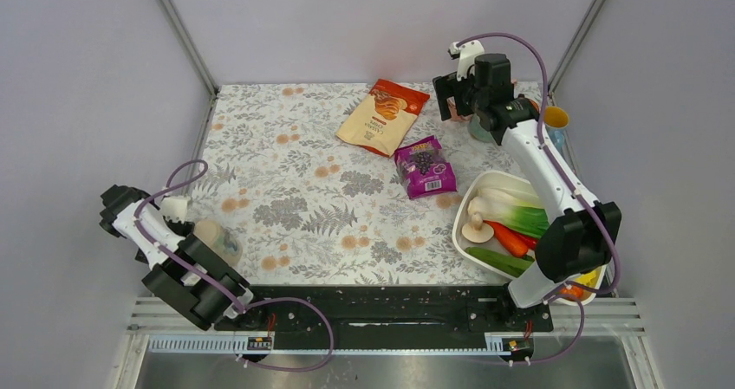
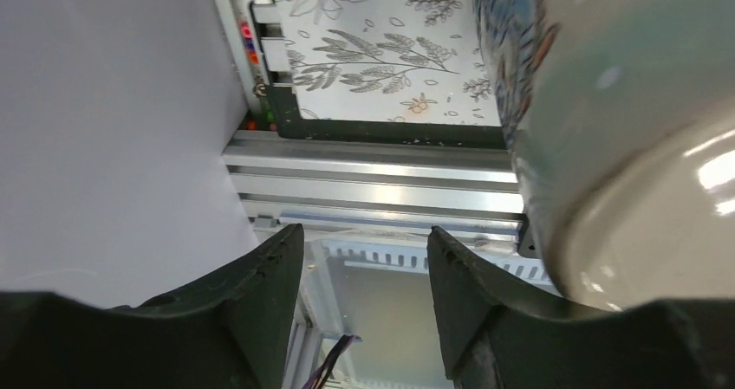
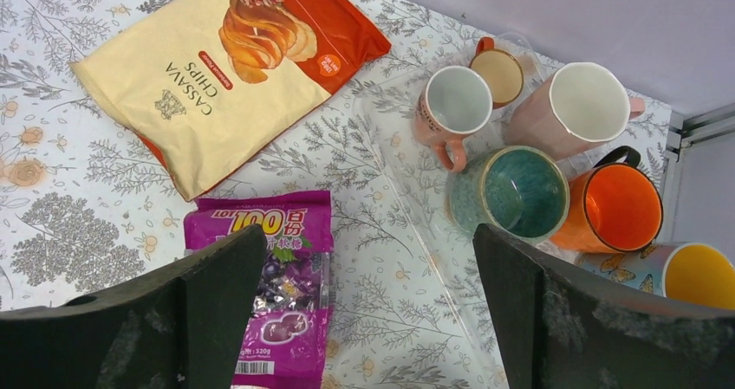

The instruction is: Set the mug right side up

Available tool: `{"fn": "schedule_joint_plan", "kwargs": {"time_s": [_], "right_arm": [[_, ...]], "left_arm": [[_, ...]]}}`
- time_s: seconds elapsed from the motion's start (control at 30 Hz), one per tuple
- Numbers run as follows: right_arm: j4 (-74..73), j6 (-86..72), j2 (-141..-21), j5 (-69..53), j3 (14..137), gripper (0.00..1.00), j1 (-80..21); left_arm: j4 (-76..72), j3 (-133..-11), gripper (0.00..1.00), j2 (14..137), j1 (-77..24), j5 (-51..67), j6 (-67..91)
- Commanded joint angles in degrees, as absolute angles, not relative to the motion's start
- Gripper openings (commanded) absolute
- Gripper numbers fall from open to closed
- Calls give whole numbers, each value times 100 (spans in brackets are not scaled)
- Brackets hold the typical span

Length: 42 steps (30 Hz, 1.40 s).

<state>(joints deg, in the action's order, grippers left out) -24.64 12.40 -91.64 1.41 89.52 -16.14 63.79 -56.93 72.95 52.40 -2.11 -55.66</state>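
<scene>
The mug (image 1: 217, 238) is beige-glazed with a blue and orange floral pattern and sits at the near left of the flowered table. It fills the right side of the left wrist view, mug (image 2: 624, 120), with a pale rounded end toward the camera. My left gripper (image 2: 364, 237) is right beside it, pointing at the table's near rail. Its jaws stand apart with nothing between them, and the mug lies against the outer side of the right finger (image 2: 485, 302). My right gripper (image 3: 368, 237) hangs open over the back right of the table, right gripper (image 1: 448, 101), and holds nothing.
A cassava chips bag (image 1: 381, 114) and a purple candy bag (image 1: 425, 167) lie mid-table. Several upright cups (image 3: 520, 190) stand on a clear sheet at the back right. A white bowl (image 1: 485, 185) of vegetables is at the right. The left wall is close to the left arm.
</scene>
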Motion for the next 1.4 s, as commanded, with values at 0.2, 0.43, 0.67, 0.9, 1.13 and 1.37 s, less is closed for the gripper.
{"fn": "schedule_joint_plan", "kwargs": {"time_s": [0.2, 0.43, 0.67, 0.9, 1.13, 1.37], "right_arm": [[-2224, 1197, -8849, -139, 8880, 99, -1683], [-2190, 1116, -8756, -162, 8720, 99, -1719], [-2059, 945, -8631, -304, 8333, 99, -1773], [-1974, 933, -8464, -437, 7948, 99, -1789], [-1964, 1023, -8355, -921, 7746, 99, -1784], [-1952, 1080, -8181, -1114, 7607, 100, -1784]], "left_arm": [[6459, -5359, 57, 7410, 4739, 807, -5601], [6189, -5273, 57, 7458, 3235, 1209, -4916], [5891, -5538, 61, 7748, 1999, 1633, -4248], [5940, -5942, 67, 7683, 1320, 1362, -4186], [6282, -6875, 77, 7169, 917, -638, -4306], [7124, -7835, 90, 6830, -2041, -1403, -4413]]}}
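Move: The upside-down mug stands about 10 cm to the right of the left hand and some 2 cm ahead, its middle roughly level with the downward-pointing fingertips. No other thing stands close to it. From the right hand, which hangs open over at the mug collection, the same mug lies about 58 cm to the left, 34 cm back and 20 cm lower. Rightward and forward, sinking about 3 cm, the left hand sweeps half-open fingers into the mug's left side, pushing it along the table. After some 16 cm right it backs off left a little, then climbs about 13 cm and swings right again, turned 45 degrees clockwise, fingers opening wider. The open right hand eases back, down and left. ##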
